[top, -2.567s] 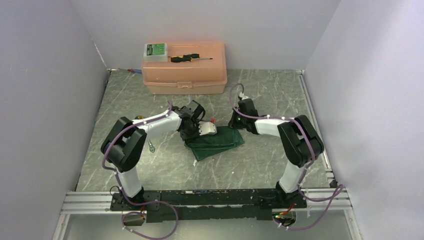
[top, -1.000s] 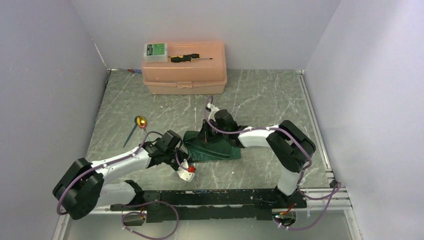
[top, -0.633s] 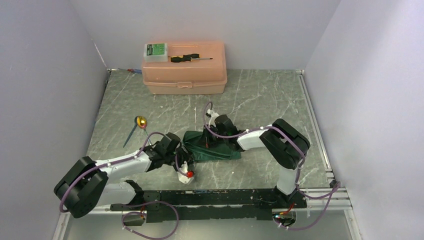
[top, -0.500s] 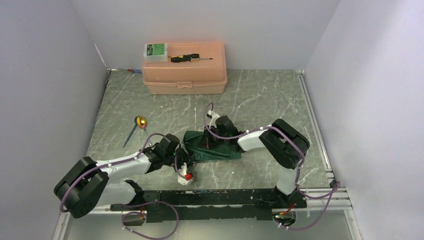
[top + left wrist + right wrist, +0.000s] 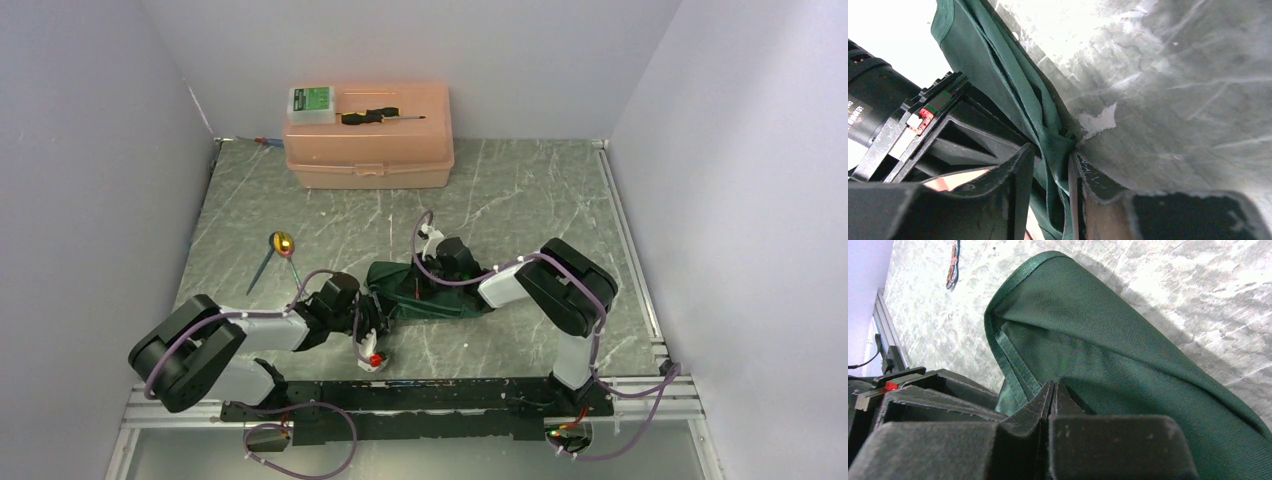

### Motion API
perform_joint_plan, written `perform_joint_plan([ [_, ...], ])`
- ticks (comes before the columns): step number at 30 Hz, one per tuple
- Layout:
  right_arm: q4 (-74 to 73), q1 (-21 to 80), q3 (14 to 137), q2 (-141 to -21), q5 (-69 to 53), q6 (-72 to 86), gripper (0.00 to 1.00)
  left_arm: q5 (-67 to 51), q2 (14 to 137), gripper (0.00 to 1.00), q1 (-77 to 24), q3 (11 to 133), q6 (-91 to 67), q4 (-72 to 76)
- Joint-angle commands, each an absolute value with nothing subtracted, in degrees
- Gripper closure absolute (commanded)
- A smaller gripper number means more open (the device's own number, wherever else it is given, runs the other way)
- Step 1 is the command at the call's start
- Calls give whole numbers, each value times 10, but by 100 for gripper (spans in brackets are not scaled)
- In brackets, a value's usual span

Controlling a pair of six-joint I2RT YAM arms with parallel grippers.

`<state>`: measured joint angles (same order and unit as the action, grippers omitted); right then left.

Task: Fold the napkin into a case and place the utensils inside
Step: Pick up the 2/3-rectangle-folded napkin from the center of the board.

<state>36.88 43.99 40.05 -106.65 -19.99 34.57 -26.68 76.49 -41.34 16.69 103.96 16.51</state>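
Note:
The dark green napkin point(image 5: 430, 298) lies folded in the middle of the table. My left gripper point(image 5: 376, 306) is at its near left corner. In the left wrist view my left gripper point(image 5: 1050, 150) is closing on the napkin point(image 5: 998, 75), with bunched layers of its edge between the fingers. My right gripper point(image 5: 418, 288) rests on top of the cloth. In the right wrist view my right gripper point(image 5: 1050, 387) is shut with nothing between its fingers, its tips against the napkin point(image 5: 1128, 345). Two utensils, one with a gold head point(image 5: 283, 242), lie on the table to the left, apart from both grippers.
A peach plastic case point(image 5: 368, 140) stands at the back, with a green-labelled box point(image 5: 312, 102) and a black-handled screwdriver point(image 5: 380, 116) on its lid. Loose wires point(image 5: 262, 141) lie at the back left corner. A small white scrap point(image 5: 1100, 120) lies beside the napkin. Walls close in on both sides.
My left arm has left the napkin's top, come down to its near left corner and swung its elbow outward. The right gripper slid left onto the napkin and stays there.

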Motion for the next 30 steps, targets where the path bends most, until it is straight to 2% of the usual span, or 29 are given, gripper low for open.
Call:
perform_joint_plan([
  [1,374,443,376,-1084,-184,343,100,-242,799,67,-416,172,1013,154],
  [4,377,443,373,-1085,-182,341,100,-233,788,81,-415,194,986,130],
  [9,379,443,370,-1083,-181,334,100,-231,764,96,-415,216,950,84],
  [18,382,442,366,-1018,-170,305,100,-208,777,97,-416,279,830,22],
  [19,380,441,366,-1006,-166,299,97,-209,778,97,-415,287,820,14],
  [22,373,440,359,-963,-144,280,82,-211,786,97,-416,305,799,1],
  [25,361,439,349,-907,-104,246,59,-213,789,97,-416,311,794,-20],
  [28,327,438,348,-853,-38,212,43,-216,786,97,-416,306,800,-23],
  [29,326,437,346,-838,-9,203,36,-218,786,97,-416,304,801,-24],
  [30,333,434,341,-826,24,211,20,-219,786,98,-416,304,802,-26],
])
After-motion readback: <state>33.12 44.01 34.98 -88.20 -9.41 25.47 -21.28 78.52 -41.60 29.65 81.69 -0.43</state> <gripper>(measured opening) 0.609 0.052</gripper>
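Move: The folded napkin's near-left corner is already between the open left fingertips, about 1 cm ahead and 1 cm below the hand point. The right gripper's shut tips are some 7 cm ahead and 10 cm right of the left hand; the gold spoon is roughly 14 cm ahead and 19 cm left of it, on the board. For the right hand, the napkin's middle lies almost under its fingertips, about 2 cm right and 1 cm below. Ease the left gripper down and forward a touch and shut its fingers on the napkin's near-left corner. Keep that pinch while you edge it forward and slightly up, rolling the wrist some 25 degrees, counter-clockwise from above. Hold the closed right fingertips on the cloth until the corner is gripped, then lift them clear about 8 cm, drifting right and a little forward, and open them. ##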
